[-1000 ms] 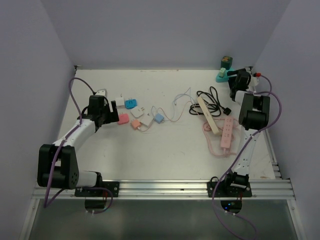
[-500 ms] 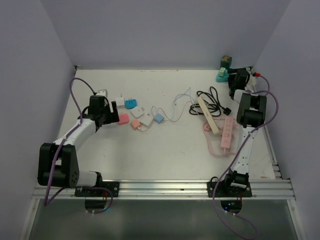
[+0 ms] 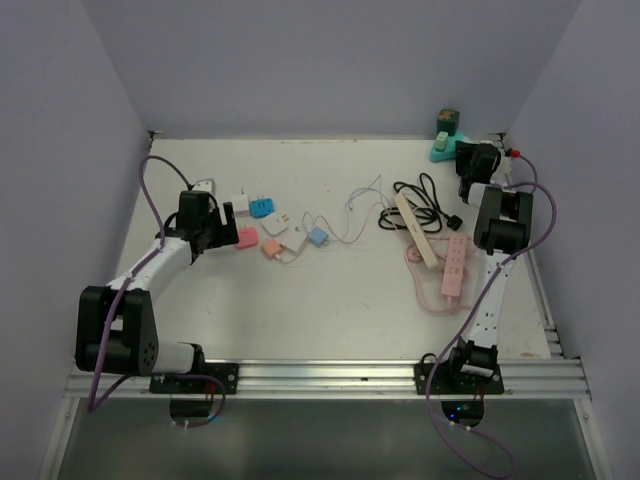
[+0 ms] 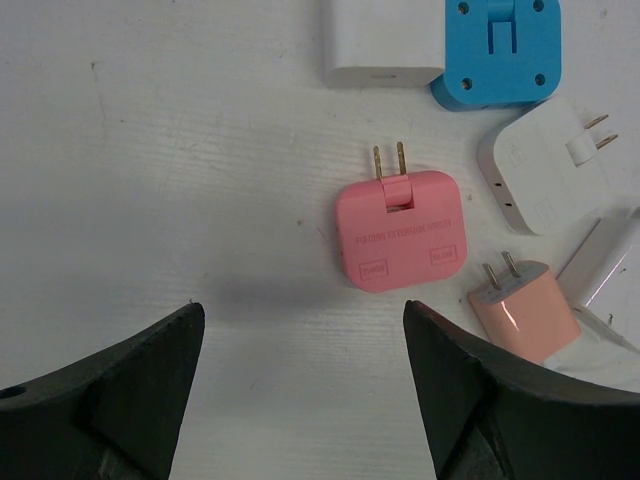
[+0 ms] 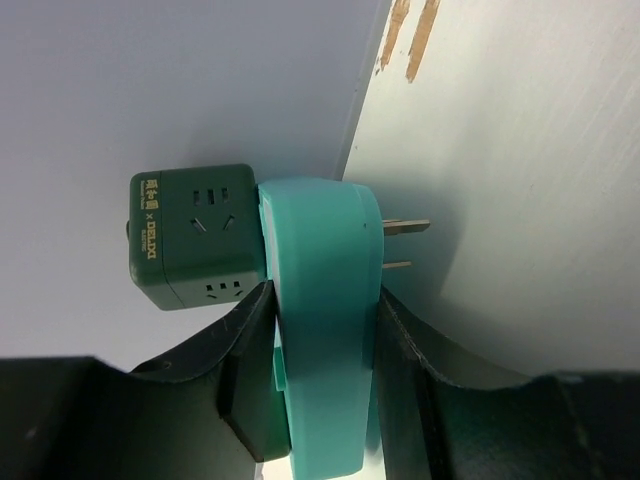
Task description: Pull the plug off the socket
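A teal plug (image 5: 322, 300) with two bare prongs sits joined to a dark green cube socket (image 5: 190, 240) in the far right corner, against the back wall. My right gripper (image 5: 322, 292) is shut on the teal plug, one finger on each flat side. From above, the teal plug (image 3: 441, 152) lies just left of the right gripper (image 3: 462, 153), with the green cube (image 3: 448, 122) behind it. My left gripper (image 4: 302, 306) hangs open over bare table, just short of a pink adapter (image 4: 402, 229), and holds nothing.
Loose adapters lie by the left gripper: blue (image 4: 500, 50), white (image 4: 545, 180), peach (image 4: 522, 310). A beige power strip (image 3: 416, 229), a pink power strip (image 3: 454, 264) and a black cable (image 3: 428, 198) lie at centre right. Walls close in around the right gripper.
The right gripper's jaws have closed onto the teal plug, and plug and cube have shifted slightly toward the back wall. The left arm has not moved.
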Tool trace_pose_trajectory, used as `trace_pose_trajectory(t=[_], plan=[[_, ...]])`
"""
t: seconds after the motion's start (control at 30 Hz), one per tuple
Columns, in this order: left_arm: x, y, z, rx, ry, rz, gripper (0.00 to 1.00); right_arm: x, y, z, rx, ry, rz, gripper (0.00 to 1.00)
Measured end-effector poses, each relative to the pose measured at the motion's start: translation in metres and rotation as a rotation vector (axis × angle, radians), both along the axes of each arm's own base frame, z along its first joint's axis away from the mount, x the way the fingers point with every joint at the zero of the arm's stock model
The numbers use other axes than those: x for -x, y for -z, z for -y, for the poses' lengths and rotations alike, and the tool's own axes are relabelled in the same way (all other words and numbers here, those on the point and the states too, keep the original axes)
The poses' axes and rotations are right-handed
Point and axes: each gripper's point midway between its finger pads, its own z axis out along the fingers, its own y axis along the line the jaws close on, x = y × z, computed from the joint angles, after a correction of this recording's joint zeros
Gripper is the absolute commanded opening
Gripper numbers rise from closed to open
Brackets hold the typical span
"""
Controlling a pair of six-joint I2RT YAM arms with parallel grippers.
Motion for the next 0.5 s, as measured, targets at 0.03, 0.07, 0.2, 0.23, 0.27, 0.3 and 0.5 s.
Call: trace_pose_trajectory(t=[0.03,0.07,0.2,0.23,0.27,0.3,0.5], plan=[[0.000,0.000,0.000,0.001,0.001,0.001,0.84,0.000,0.000,-0.001,0.000,-0.007,0.008,0.00],[-0.001,0.000,0.001,0.003,0.002,0.002,0.84,0.001,-0.001,-0.003,-0.003,-0.021,0.017,0.00],[-0.002,-0.002,0.002,0.008,0.006,0.009,0.84,0.007,-0.004,-0.019,-0.012,-0.087,0.049,0.00],[-0.002,-0.003,0.002,0.010,0.008,0.012,0.84,0.010,-0.005,-0.025,-0.014,-0.108,0.058,0.00],[-0.002,-0.004,0.003,0.012,0.009,0.016,0.84,0.012,-0.008,-0.031,-0.016,-0.129,0.066,0.00],[-0.003,-0.005,0.003,0.014,0.011,0.021,0.84,0.015,-0.010,-0.039,-0.019,-0.155,0.072,0.00],[-0.003,-0.013,0.006,0.026,0.020,0.045,0.84,0.032,-0.016,-0.094,-0.033,-0.299,0.095,0.00]])
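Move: My right fingers already pinch the teal socket, whose middle is about 2 cm ahead of the hand and 3 cm left. The dark green cube on top of it sits some 6 cm ahead, 3 cm left and 4 cm up; the light green plug is about 2 cm ahead, 6 cm left and 3 cm up. The black cable coil lies roughly 20 cm back and 14 cm left, 5 cm lower. From my left hand the socket is about 62 cm right and 36 cm ahead. I keep the teal socket pinched and sweep my right hand left along the far edge of the table, slowly at first and then faster, about 9 cm in all. I draw it back some 3 cm towards me as I go, rising slightly, and swing the fingers roughly 15 degrees counter-clockwise. My empty left hand stays open and lifts about 1 cm away from the pink adapter. ##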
